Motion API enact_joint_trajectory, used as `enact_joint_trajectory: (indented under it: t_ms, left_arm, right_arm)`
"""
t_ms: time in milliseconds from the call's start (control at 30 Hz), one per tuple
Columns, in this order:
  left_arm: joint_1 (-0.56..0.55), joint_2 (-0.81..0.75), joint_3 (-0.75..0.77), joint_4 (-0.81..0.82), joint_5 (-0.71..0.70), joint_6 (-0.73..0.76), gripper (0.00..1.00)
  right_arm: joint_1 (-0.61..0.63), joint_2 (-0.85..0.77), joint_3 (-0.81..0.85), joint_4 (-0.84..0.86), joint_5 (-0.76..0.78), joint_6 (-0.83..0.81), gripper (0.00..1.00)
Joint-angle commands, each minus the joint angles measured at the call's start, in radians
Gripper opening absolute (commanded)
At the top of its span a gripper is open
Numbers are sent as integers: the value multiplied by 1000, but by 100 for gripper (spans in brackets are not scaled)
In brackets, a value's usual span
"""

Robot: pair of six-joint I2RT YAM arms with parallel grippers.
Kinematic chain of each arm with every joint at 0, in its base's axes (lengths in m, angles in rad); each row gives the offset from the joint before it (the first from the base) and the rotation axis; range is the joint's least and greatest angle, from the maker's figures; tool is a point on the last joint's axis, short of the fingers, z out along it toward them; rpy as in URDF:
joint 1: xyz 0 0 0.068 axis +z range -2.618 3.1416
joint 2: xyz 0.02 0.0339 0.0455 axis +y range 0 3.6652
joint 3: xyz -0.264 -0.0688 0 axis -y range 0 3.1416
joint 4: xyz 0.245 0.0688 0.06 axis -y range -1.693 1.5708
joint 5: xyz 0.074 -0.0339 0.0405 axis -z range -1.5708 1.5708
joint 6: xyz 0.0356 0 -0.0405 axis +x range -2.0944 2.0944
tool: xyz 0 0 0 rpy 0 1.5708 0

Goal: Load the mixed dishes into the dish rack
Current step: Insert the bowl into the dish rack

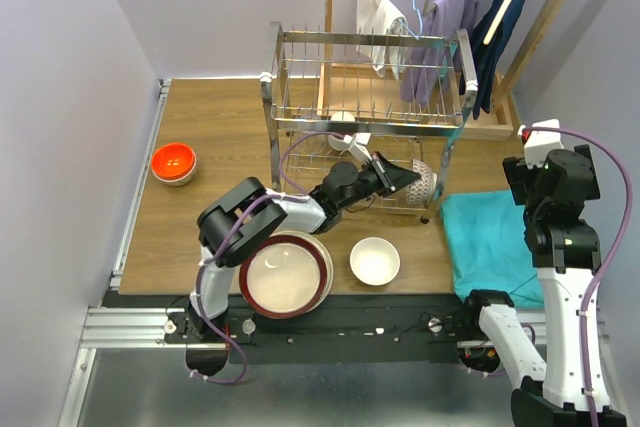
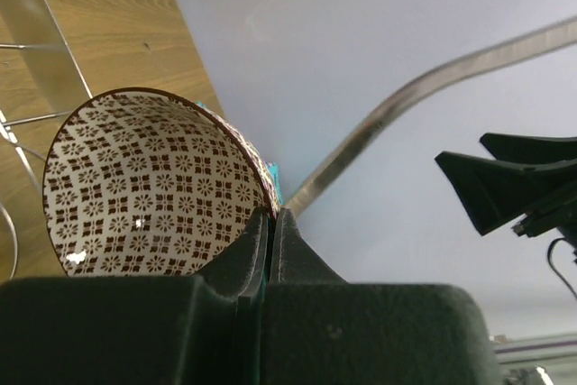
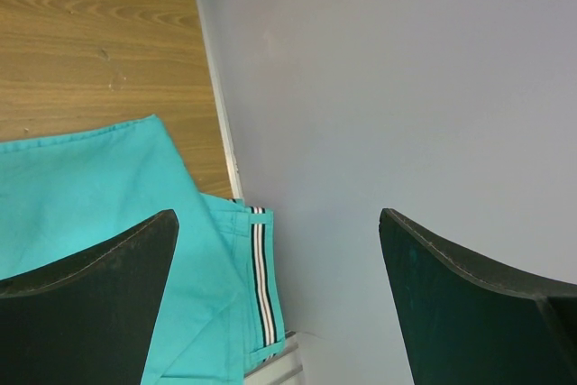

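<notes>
My left gripper is shut on the rim of the red-patterned bowl. It holds the bowl on its side at the right end of the dish rack's lower tier. A dark-red-rimmed cream plate and a small pale bowl sit near the table's front edge. An orange bowl rests at the left. A pale cup shows inside the lower tier. My right gripper is open and empty, raised above the teal cloth.
A wooden hanger stand with purple, white and navy cloths stands behind the rack. Walls close in on the left and right. A chrome rack bar crosses just past the held bowl.
</notes>
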Motion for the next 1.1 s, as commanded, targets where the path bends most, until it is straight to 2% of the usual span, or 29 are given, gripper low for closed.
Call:
enact_joint_trajectory:
  t_ms: [0, 67, 267, 467, 533, 567, 633, 667, 767, 1067]
  left_arm:
    - [45, 145, 98, 281, 129, -137, 0]
    - [56, 181, 136, 309, 193, -168, 0]
    - [73, 160, 53, 283, 149, -165, 0]
    - [73, 92, 9, 180, 131, -125, 0]
    - [73, 82, 1, 152, 124, -119, 6]
    - [73, 79, -3, 125, 123, -117, 14]
    - [71, 63, -7, 111, 132, -96, 22]
    - [71, 59, -5, 97, 134, -88, 32]
    - [67, 36, 7, 44, 131, -61, 40]
    - [58, -17, -31, 11, 166, -1, 44]
  right_arm:
    - [-24, -18, -33, -3, -22, 21, 100]
    - [-34, -19, -39, -3, -29, 25, 100]
    - [-49, -13, -39, 5, -40, 29, 100]
    - [-55, -16, -44, 14, -52, 40, 100]
    - [-55, -22, -45, 14, -60, 46, 100]
    - [-57, -27, -48, 14, -60, 48, 100]
    - [-57, -41, -51, 6, -64, 51, 100]
    - [-58, -45, -50, 0, -63, 52, 100]
    - [-58, -67, -47, -16, -66, 58, 100]
    - [-61, -102, -45, -41, -83, 72, 100]
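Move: The left hand already holds the patterned bowl by its rim. The bowl's place in the rack's lower tier lies about 2 cm ahead and 7 cm below, neither left nor right. The rack's right front leg is roughly 5 cm to the right, level front to back. The white bowl stands about 12 cm back, 8 cm left and 17 cm below. From the right hand, that place is some 9 cm ahead, 28 cm left and 15 cm below. Still pinching the patterned bowl's rim, the left hand pushes it forward about 3 cm among the lower-tier wires beside the right leg, its left side rolling down slightly. It then sinks roughly 2 cm while drawing back and a little left; the fingers open to nearly half and let go of the rim, staying close around it. ##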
